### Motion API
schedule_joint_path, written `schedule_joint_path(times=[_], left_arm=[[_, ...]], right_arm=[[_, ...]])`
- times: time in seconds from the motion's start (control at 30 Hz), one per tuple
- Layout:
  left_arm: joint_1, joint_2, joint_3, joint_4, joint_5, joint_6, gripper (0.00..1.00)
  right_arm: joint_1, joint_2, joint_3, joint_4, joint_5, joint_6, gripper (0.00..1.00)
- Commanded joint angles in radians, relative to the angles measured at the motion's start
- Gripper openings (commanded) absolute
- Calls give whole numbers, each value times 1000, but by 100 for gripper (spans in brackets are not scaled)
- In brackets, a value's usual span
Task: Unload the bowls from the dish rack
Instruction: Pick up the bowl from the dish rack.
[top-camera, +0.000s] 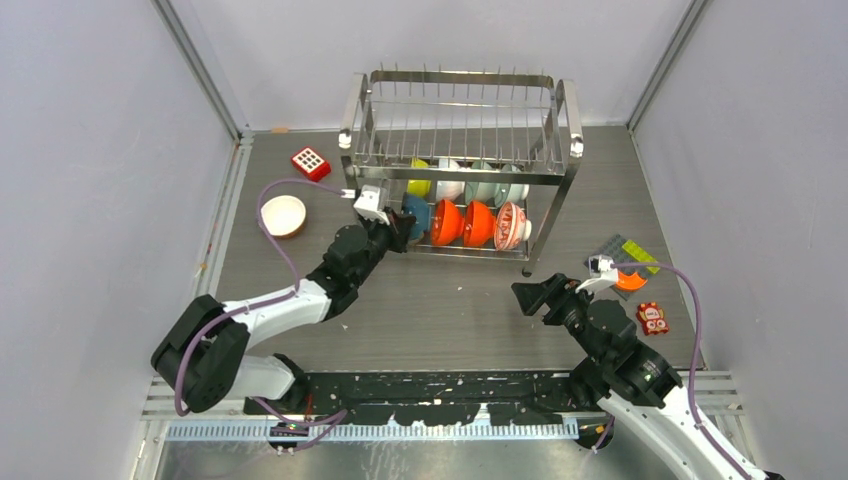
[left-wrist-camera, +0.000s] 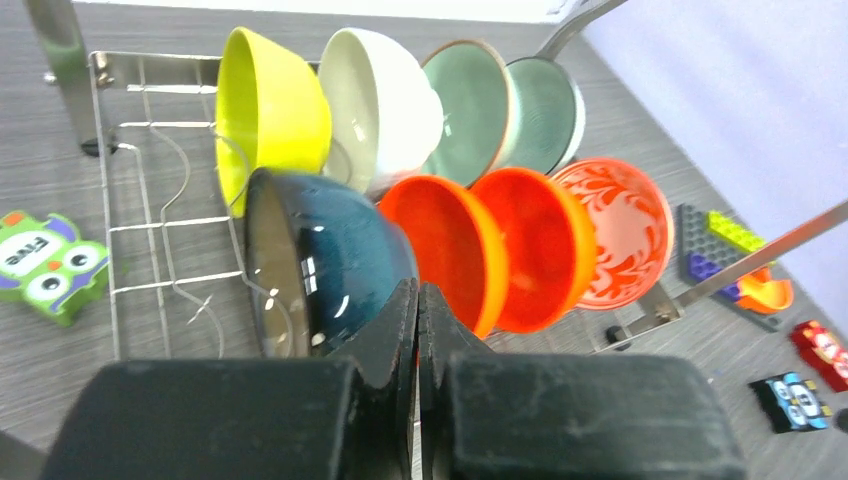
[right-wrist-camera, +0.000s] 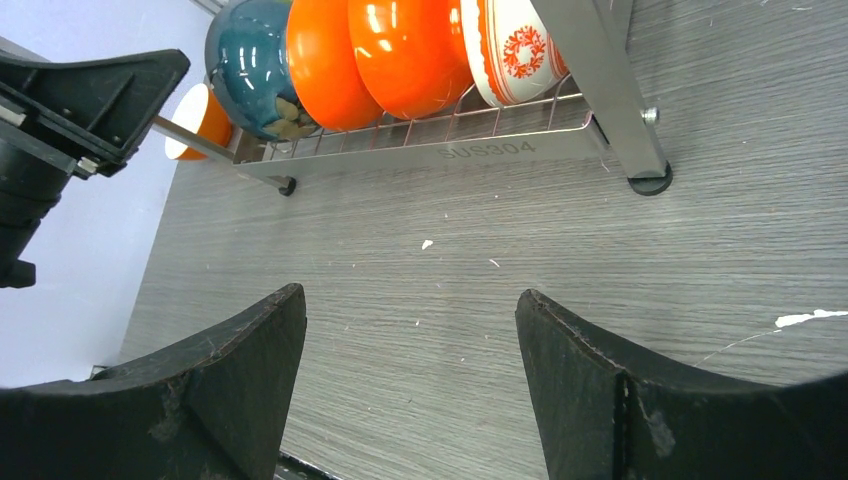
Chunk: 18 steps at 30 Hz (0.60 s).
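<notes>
The steel dish rack (top-camera: 462, 118) stands at the back of the table. Its lower tier holds two rows of bowls on edge. Yellow (left-wrist-camera: 270, 110), white (left-wrist-camera: 380, 100) and two pale teal bowls (left-wrist-camera: 470, 105) are behind. In front are a dark blue bowl (left-wrist-camera: 330, 255), two orange bowls (left-wrist-camera: 445, 240) and a red-and-white patterned bowl (left-wrist-camera: 620, 230). My left gripper (top-camera: 400, 226) is shut with nothing between its jaws, its tips against the dark blue bowl's side. My right gripper (right-wrist-camera: 410, 300) hangs open over bare table in front of the rack. An orange-and-white bowl (top-camera: 284, 215) sits upright on the table at the left.
A red square block with white dots (top-camera: 310, 162) lies left of the rack. Right of the rack are flat toy bricks (top-camera: 625, 250), a curved orange toy brick and a red toy tile (top-camera: 652, 318). A green owl tile (left-wrist-camera: 45, 265) lies beside the rack.
</notes>
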Motion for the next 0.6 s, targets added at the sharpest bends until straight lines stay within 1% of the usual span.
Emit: schedule_joint_path(times=[0.0,0.23,0.27,0.33,0.43,0.47,0.5,0.57], left_arm=[[-2,-20,-15,135,20,-41,0],[-2,-54,-25,91,-17,-41,0],[-2,-62,-24,77,-15,-41,2],[-2,-80,-16,40,0,-43,13],[-3,-101,4,-19,57,-47,41],[-4,-108,12,-43,75,-52,47],[-7,-115,20,-72,86,-54,51],[-26,-129,37,-138,85,-49,55]], right_arm=[[5,-11,-1,25,17,5,81],[6,-12,-1,25,17,5,81],[5,-12,-1,26,17,5,81],[6,-12,-1,27,18,5,81],[5,-12,-1,28,18,4,81],[6,-13,-1,27,20,3,81],[6,-14,-1,28,20,4,81],[5,-16,-1,26,23,6,81]])
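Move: The blue bowl stands on edge in the rack's lower tier, its middle about 2 cm ahead of the left hand, 2 cm left and 7 cm below the shut, empty fingers. From that hand the nearest orange bowl is some 4 cm right and 1 cm ahead, and the yellow bowl about 9 cm ahead and 2 cm left, both similarly low. From the idle right hand, the blue bowl lies roughly 16 cm ahead and 20 cm left. The left hand reopens its empty fingers about halfway while easing back and up, each some 1.5 cm, above the blue bowl. ##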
